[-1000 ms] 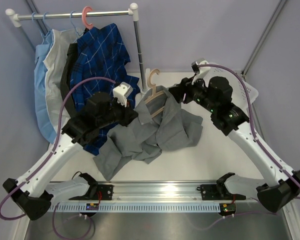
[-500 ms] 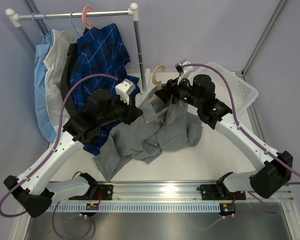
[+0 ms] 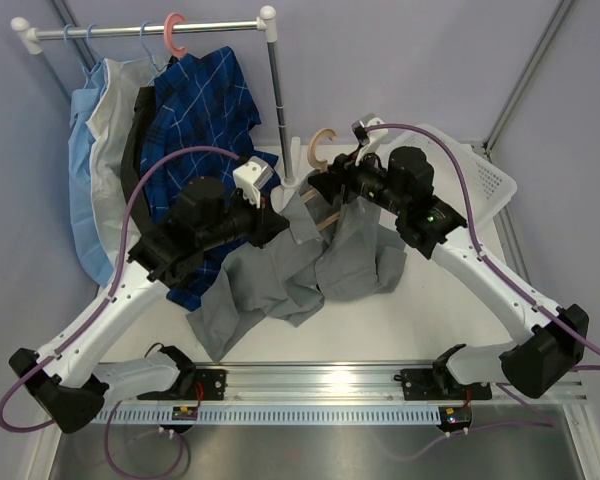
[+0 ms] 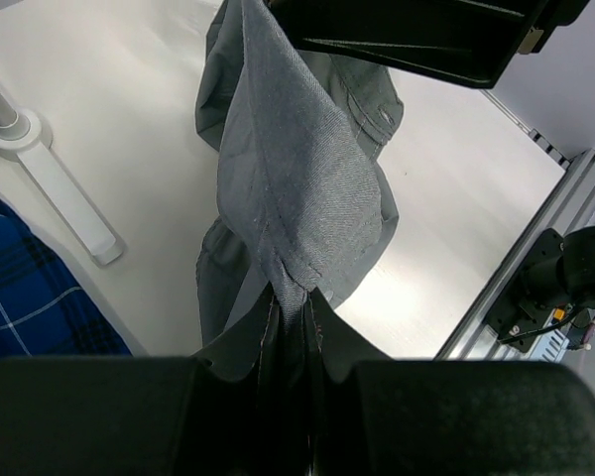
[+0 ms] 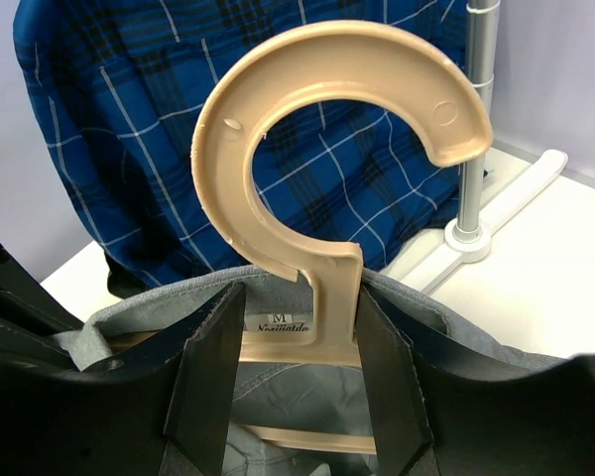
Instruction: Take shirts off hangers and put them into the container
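Observation:
The grey shirt (image 3: 320, 270) lies heaped on the table with its collar end raised. My left gripper (image 3: 285, 222) (image 4: 296, 297) is shut on a bunched fold of the grey shirt (image 4: 297, 169). The tan hanger (image 3: 321, 150) (image 5: 307, 119) stands upright inside the collar. My right gripper (image 3: 338, 185) (image 5: 299, 296) is open, a finger on each side of the hanger's neck, with a gap on the left side. The blue plaid shirt (image 3: 195, 110) (image 5: 129, 119) hangs from the pink hanger (image 3: 175, 35) on the rail. The white container (image 3: 490, 175) sits at the far right, behind my right arm.
Light blue, white and black shirts (image 3: 100, 150) hang at the rail's left end. The rack's upright pole (image 3: 276, 100) (image 5: 476, 129) and white foot (image 4: 59, 198) stand just behind the tan hanger. A metal rail (image 3: 310, 385) runs along the near edge.
My right arm has shifted a little left at the tan hanger, and its fingers now straddle the neck. The hook has shifted slightly right. The left arm barely moved.

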Controlling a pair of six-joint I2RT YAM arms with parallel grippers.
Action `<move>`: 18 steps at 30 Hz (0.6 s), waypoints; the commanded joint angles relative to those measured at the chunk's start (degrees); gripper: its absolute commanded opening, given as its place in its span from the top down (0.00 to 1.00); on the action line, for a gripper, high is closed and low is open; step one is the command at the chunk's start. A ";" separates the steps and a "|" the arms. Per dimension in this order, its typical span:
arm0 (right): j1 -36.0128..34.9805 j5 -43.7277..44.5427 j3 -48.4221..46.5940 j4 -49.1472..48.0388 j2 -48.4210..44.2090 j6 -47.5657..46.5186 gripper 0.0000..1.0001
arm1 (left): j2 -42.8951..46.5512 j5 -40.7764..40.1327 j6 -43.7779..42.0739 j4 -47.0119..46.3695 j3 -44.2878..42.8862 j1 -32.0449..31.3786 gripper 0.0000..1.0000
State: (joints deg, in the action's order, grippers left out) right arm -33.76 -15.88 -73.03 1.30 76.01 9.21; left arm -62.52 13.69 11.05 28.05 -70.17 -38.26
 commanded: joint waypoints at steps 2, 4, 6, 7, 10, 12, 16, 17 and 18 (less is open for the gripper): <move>-0.70 0.67 -3.52 -3.93 0.10 0.01 0.44 | -0.23 2.74 0.38 -6.17 -2.07 -0.85 1.00; -0.70 0.76 -3.43 -4.55 0.37 0.63 0.45 | 0.12 2.57 0.20 -6.17 -1.81 -1.03 1.00; -0.70 0.94 -3.08 -5.16 -0.16 1.50 0.47 | 0.29 1.52 0.03 -6.08 -1.37 -1.03 1.00; -0.70 0.94 -2.90 -5.95 -0.51 1.68 0.48 | 0.21 1.25 0.03 -6.08 -0.76 -1.03 1.00; -0.70 1.46 -2.73 -5.96 -1.04 1.86 0.57 | 0.03 1.42 0.55 -6.69 0.38 -1.11 1.00; -0.78 2.52 -2.20 -5.87 -0.95 1.51 0.60 | 0.21 1.08 0.73 -7.39 0.91 -1.03 1.00; -0.70 2.87 -0.71 -5.60 -0.42 1.86 0.64 | 1.26 -0.07 0.99 -8.45 0.39 -1.11 1.00; -0.78 2.61 0.16 -5.78 -0.25 2.47 0.64 | 1.44 -0.16 1.08 -8.71 -0.14 -1.03 1.00; -0.78 2.35 0.61 -5.96 -0.07 2.74 0.64 | 1.61 -0.25 1.34 -9.24 -0.49 -1.11 1.00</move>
State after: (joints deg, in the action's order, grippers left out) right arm -33.67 -11.57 -73.12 -0.01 76.14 10.35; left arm -62.54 13.32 11.35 26.00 -69.60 -38.70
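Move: The wooden hanger's neck stands between my right hand's open fingers, about 1 cm ahead and 1 cm right of their midpoint. The grey shirt hangs below, its middle some 3 cm back, 2 cm left and 15 cm down; the plaid shirt is about 25 cm left and 8 cm ahead of my right hand. From my left hand, which holds the grey cloth, the neck lies about 10 cm ahead, 11 cm right and 4 cm higher. I close my right fingers from about half open to roughly a third and pinch the hanger's neck just under the hook, easing the hand about 1 cm forward and slightly right as they narrow, with a turn of some 5 degrees clockwise. My left hand stays put and keeps its grip on the shirt. ##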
